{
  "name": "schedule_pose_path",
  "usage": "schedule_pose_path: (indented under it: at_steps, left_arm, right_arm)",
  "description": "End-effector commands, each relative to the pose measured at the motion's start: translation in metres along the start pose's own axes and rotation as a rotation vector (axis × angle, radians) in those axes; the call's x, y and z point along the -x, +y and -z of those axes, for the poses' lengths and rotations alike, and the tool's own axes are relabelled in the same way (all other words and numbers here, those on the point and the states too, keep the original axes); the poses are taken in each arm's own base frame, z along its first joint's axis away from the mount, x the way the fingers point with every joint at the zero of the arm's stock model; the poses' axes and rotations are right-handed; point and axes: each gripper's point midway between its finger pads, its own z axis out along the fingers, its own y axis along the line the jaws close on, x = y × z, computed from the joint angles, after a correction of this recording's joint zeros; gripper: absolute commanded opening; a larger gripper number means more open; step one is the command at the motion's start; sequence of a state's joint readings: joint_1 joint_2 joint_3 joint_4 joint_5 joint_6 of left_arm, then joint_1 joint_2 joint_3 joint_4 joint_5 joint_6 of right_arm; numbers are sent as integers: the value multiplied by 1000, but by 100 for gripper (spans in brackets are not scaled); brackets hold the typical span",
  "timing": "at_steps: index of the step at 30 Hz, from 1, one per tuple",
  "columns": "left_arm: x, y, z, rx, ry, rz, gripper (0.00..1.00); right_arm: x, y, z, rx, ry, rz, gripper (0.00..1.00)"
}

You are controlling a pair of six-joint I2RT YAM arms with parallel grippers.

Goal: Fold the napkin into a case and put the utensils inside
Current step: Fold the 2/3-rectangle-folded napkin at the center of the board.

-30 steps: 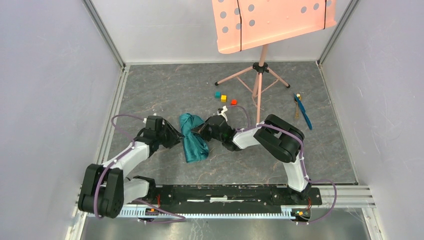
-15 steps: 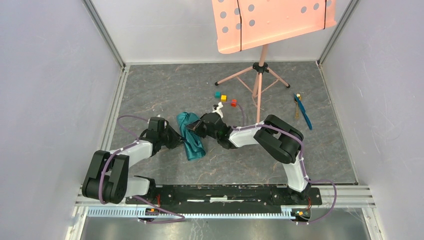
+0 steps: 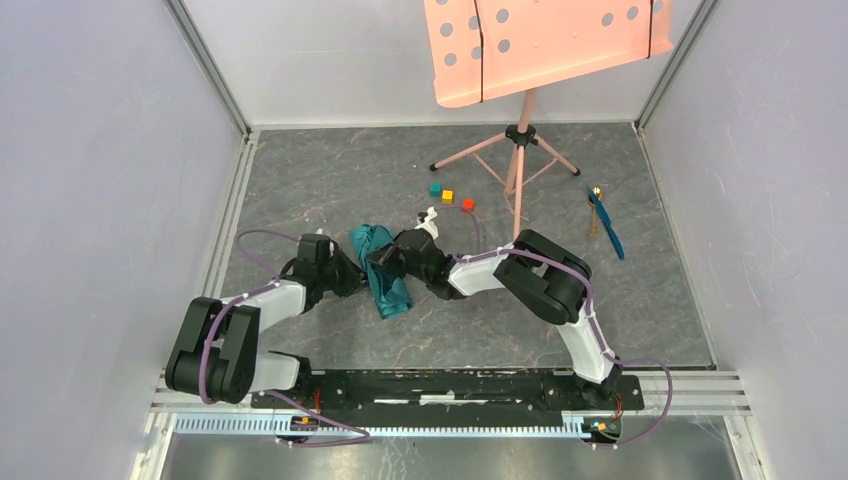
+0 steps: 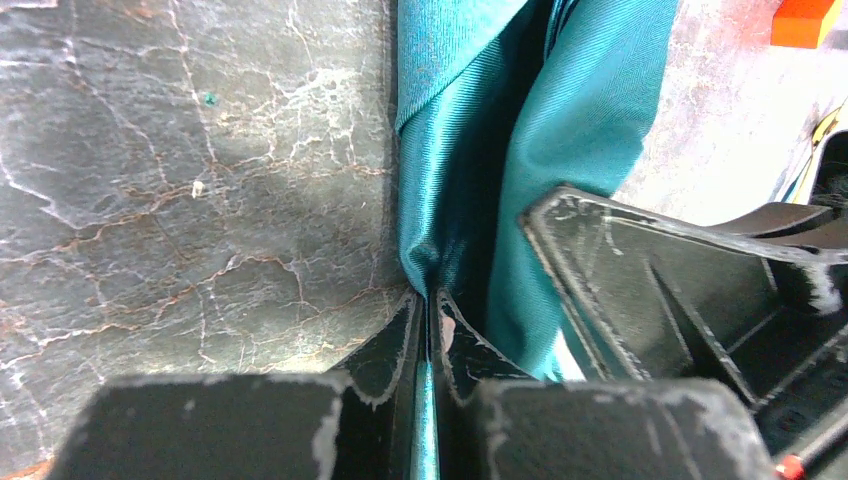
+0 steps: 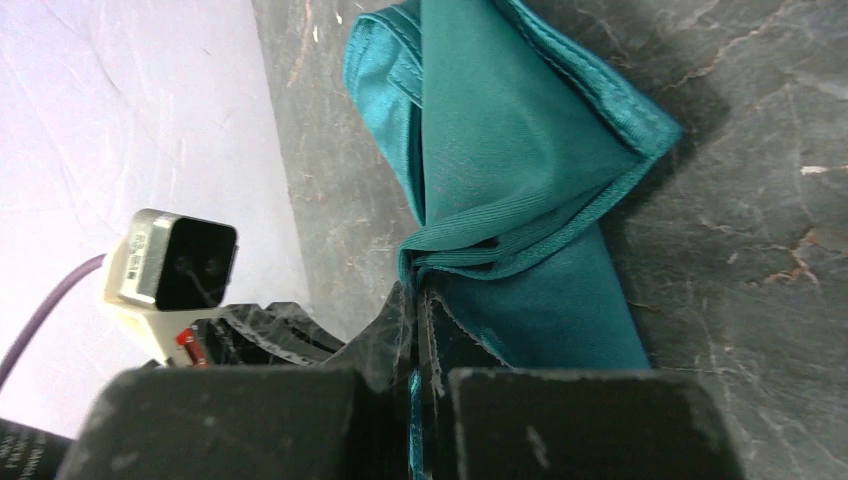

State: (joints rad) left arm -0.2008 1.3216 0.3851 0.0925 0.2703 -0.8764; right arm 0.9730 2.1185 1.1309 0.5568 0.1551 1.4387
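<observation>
The teal-green napkin lies bunched into a narrow crumpled strip on the grey floor, between my two arms. My left gripper is shut on its left edge, and a thin line of cloth shows between the jaws of that gripper. From the other side my right gripper is shut on a fold of the napkin, pinched at this gripper's tips. Its black body fills the right of the left wrist view. The utensils, one blue and one golden, lie far right, apart from both grippers.
A teal cube, a yellow cube and a red cube sit just beyond the right gripper. A pink music stand with its tripod legs rises behind them. Walls close in the left, right and back.
My left gripper has shut on the napkin's left edge. My right gripper and the napkin have shifted a little to the left, and the cloth has bunched narrower.
</observation>
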Motion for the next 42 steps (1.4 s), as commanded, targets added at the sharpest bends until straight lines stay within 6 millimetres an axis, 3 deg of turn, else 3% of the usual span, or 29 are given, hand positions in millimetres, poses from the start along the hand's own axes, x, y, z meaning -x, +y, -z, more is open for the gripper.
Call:
schedule_pose_path:
  at_steps: [1,12,17,22,26,34,42]
  left_arm:
    - [-6,18,0,51,0,-65,10]
    - [-14,28,8,73,-6,-39,14]
    - [-17,34,17,109,-2,-32,33]
    - [-14,37,26,124,-43,-39,37]
    - [-12,37,36,125,-78,-30,40]
    - [-12,30,61,122,-109,5,55]
    - [8,11,93,112,-187,-15,64]
  right_arm:
    - [-4,12,-6,53,2,57,0]
    - [-13,-3,-3,67,39,146,2]
    - [-17,-5,-4,68,67,138,10]
    - [-24,3,-2,78,125,174,26]
    - [-28,6,1,83,174,237,33]
    - [-31,11,-9,67,258,560,36]
    - [-13,11,-1,1,288,910,56]
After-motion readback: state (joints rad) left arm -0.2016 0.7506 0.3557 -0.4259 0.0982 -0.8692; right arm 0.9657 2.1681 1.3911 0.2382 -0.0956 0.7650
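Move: At the napkin's left edge, the left hand still pinches cloth low over the board; the napkin's middle is about 2 cm ahead, 4 cm right and 1 cm below it. The right hand holds a raised fold of the napkin, whose middle lies some 3 cm back, 1 cm right and 4 cm below that hand. From the right hand, the teal cube stands 16 cm ahead and 13 cm right, the yellow cube 14 ahead and 15 right, the red cube 12 ahead and 20 right. Opening its fingers, the left hand lets go of the napkin's edge and backs off about 5 cm with 4 cm to the left, finally rising some 4 cm. The right hand lowers its fold about 1 cm, then opens too and shifts 2–3 cm left and a little back, rolling about 40 degrees with its parted fingers just over the crease. ##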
